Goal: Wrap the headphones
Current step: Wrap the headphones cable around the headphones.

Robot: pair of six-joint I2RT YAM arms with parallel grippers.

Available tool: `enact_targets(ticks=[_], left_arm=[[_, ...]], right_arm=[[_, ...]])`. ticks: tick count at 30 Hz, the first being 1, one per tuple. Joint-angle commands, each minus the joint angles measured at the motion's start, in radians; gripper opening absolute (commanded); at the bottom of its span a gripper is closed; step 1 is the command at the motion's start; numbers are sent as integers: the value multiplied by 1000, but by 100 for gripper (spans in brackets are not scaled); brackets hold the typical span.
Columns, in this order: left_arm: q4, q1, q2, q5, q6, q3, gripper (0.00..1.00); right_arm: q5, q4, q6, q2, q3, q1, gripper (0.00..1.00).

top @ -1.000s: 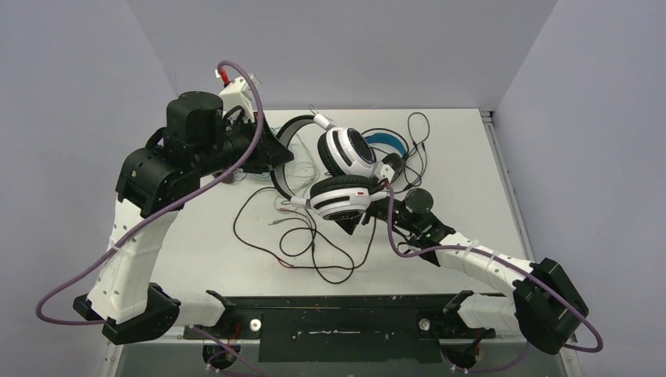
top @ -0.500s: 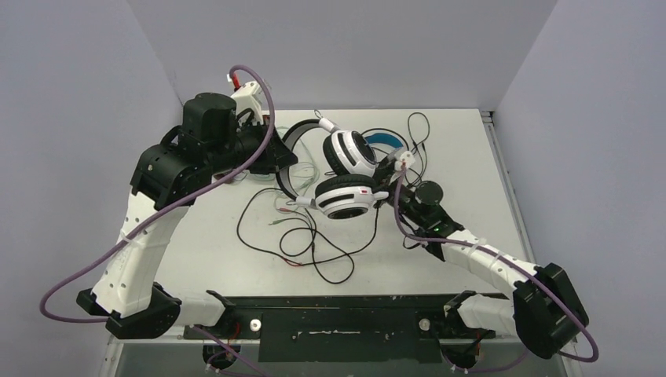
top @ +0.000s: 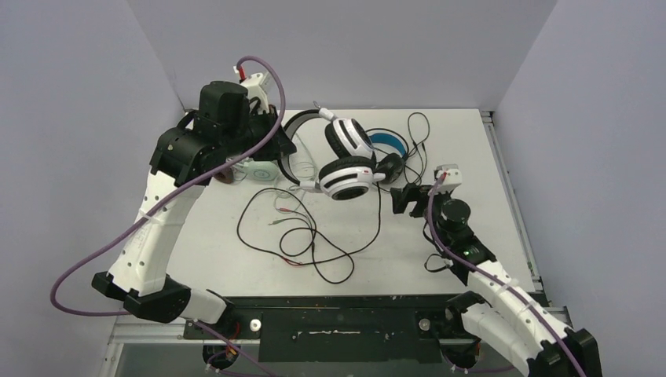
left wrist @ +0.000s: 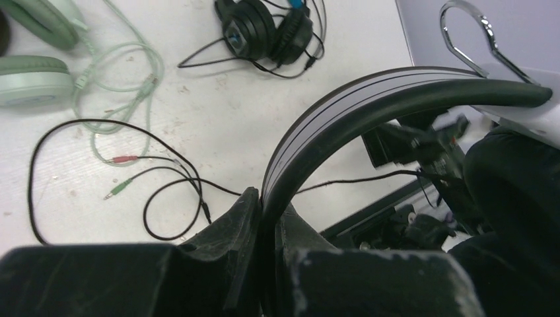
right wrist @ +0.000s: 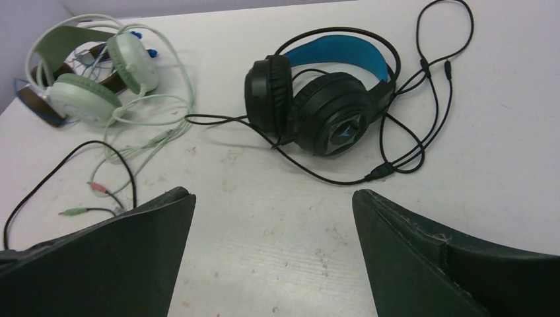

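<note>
The white headphones [top: 345, 161] with black stripes hang above the table's back middle. My left gripper [top: 276, 148] is shut on their headband [left wrist: 370, 99], which passes between its fingertips [left wrist: 267, 198]. Their black cord [top: 306, 243] trails in loops over the table, ending in pink and green plugs [top: 284, 212]. My right gripper [top: 408, 200] stands open and empty to the right of the ear cups, apart from them. In the right wrist view it [right wrist: 272, 195] faces the black headphones with a blue headband [right wrist: 323, 112].
The mint green headphones [right wrist: 86, 92] lie at the back left with their pale cord coiled beside them, next to a brown ear cup [right wrist: 30, 105]. The black headset's cord [top: 416, 129] loops toward the table's back edge. Walls close in left, back and right.
My right arm has drawn back from the white headphones toward the right, its gripper open. My left arm has carried the headphones a little farther back and right.
</note>
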Motion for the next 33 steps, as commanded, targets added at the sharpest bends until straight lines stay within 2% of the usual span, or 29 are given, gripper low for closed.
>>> enact_targets(ticks=[1, 5, 8, 11, 17, 20, 25, 28, 32, 33], left_arm=[[55, 56, 41, -50, -19, 101, 0], [106, 161, 55, 66, -26, 63, 0], [140, 200, 62, 136, -28, 57, 0], [154, 208, 61, 162, -26, 57, 0], [154, 227, 41, 207, -34, 51, 0], [148, 233, 34, 227, -32, 50, 0], [165, 241, 8, 267, -41, 21, 0], [169, 241, -6, 274, -43, 9, 0], [174, 242, -16, 285, -45, -2, 0], [174, 241, -17, 289, -46, -4, 0]], right_arm=[[-90, -12, 3, -156, -32, 3, 93], [-241, -63, -54, -219, -36, 5, 92], [-402, -7, -87, -246, -79, 9, 92], [-513, 98, -70, -197, -93, 14, 91], [-520, 284, -94, 23, -49, 75, 90], [-517, 314, -140, 146, 16, 133, 88], [-467, 403, -143, 254, 57, 170, 84], [-443, 437, -145, 277, 63, 170, 76], [-465, 455, -157, 294, 83, 168, 52], [-468, 454, -162, 297, 88, 169, 48]])
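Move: The white headphones' cable hangs about 6 cm left of my right hand and some 3 cm back, at its own height. The white headphones' cups are about 15 cm to that hand's left, 3 cm back and 17 cm up; the black headphones lie roughly 28 cm ahead, 4 cm left and 16 cm down. From my left hand, already holding the headband, this hanging cable is some 23 cm right, 1 cm ahead and 20 cm below. I swing my open right hand back about 6 cm, rising a little, then sweep it some 12 cm left and down to the hanging cable, turning it nearly 40 degrees counter-clockwise; it lifts slightly at the end as the fingers close partway around the cable. My left hand keeps its grip on the headband, carrying the headphones forward and left about 7 cm, then easing back slightly. ##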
